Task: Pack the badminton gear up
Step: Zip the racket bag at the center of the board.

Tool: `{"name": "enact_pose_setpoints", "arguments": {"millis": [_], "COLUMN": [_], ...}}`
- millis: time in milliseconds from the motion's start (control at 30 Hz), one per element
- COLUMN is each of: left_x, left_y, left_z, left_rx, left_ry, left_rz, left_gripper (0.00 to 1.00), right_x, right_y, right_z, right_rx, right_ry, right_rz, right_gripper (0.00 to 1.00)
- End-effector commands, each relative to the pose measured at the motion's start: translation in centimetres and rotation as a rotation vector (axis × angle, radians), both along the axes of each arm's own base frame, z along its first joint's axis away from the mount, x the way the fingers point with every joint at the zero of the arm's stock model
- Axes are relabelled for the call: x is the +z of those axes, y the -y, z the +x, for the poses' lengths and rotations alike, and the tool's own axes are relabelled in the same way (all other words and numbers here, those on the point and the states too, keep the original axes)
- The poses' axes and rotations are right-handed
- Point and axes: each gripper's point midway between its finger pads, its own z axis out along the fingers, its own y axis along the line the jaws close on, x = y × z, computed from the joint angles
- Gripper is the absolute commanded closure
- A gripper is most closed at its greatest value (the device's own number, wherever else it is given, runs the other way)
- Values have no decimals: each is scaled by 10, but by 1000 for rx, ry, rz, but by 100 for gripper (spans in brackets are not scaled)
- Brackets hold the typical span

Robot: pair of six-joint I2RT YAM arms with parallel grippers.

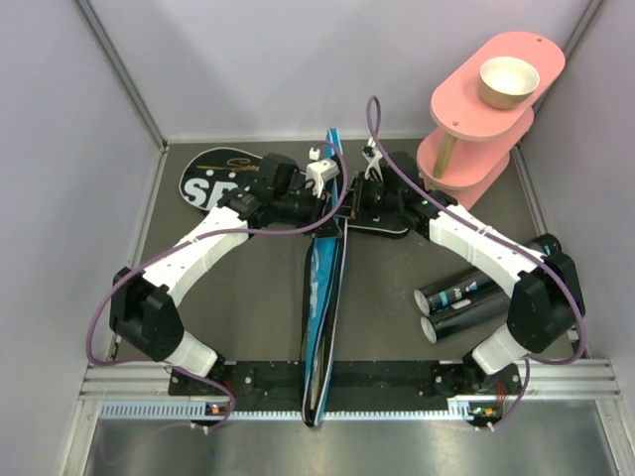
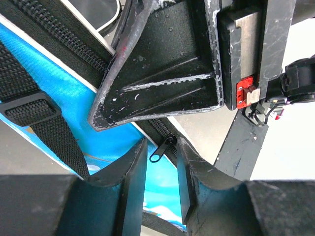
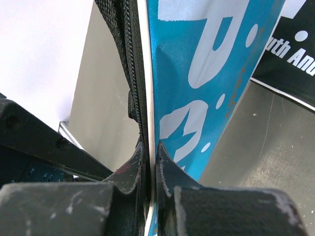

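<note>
The blue racket bag (image 1: pixel 319 297) stands on its long edge down the middle of the table. My right gripper (image 1: pixel 349 198) is shut on its upper rim, and the right wrist view shows the white piping pinched in the gripper (image 3: pixel 151 155) beside the blue panel (image 3: pixel 206 59). My left gripper (image 1: pixel 327 188) is at the same rim. Its jaws (image 2: pixel 161 147) stand open, with the black zipper pull (image 2: pixel 162 149) hanging in the gap, touching neither finger. A black racket bag (image 1: pixel 210 180) lies flat at the back left. Two black tubes (image 1: pixel 458 297) lie at the right.
A pink tiered stand (image 1: pixel 476 129) holding a tan bowl (image 1: pixel 508 81) occupies the back right corner. White walls enclose the table on three sides. The arm bases and a metal rail (image 1: pixel 347 382) run along the near edge.
</note>
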Motion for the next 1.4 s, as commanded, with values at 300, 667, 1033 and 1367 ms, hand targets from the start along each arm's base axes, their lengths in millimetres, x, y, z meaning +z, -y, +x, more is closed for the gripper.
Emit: {"name": "enact_pose_setpoints", "arguments": {"millis": [300, 667, 1033, 1367], "left_x": [7, 18, 20, -16], "left_y": [8, 2, -18, -49], "left_z": [-12, -19, -116, -213], "left_rx": [-43, 26, 53, 97], "left_ry": [26, 7, -141, -345], "left_rz": [-8, -4, -86, -63], "left_gripper": [76, 100, 100, 100], "right_x": [64, 61, 82, 91], "right_y": [-11, 1, 28, 47], "right_z": [3, 34, 102, 151], "right_rx": [39, -135, -452, -601], "right_ry": [144, 140, 238, 253], "right_rz": [160, 122, 118, 154], "right_gripper": [100, 100, 100, 100]}}
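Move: The racket bag's zipper pull sits between the left hand's open fingertips, about 1 cm back of its hand point and level with it. The right hand grips the bag's edge, some 3 cm ahead and 3 cm to the right of the left hand. The black bag's middle lies roughly 6 cm ahead of the left hand, 8 cm to its left and 20 cm below. From the right hand the pull is about 4 cm back and 3 cm left, level. Left fingers shut on the zipper pull and drag it back about 16 cm; right carries the bag edge forward 8. ##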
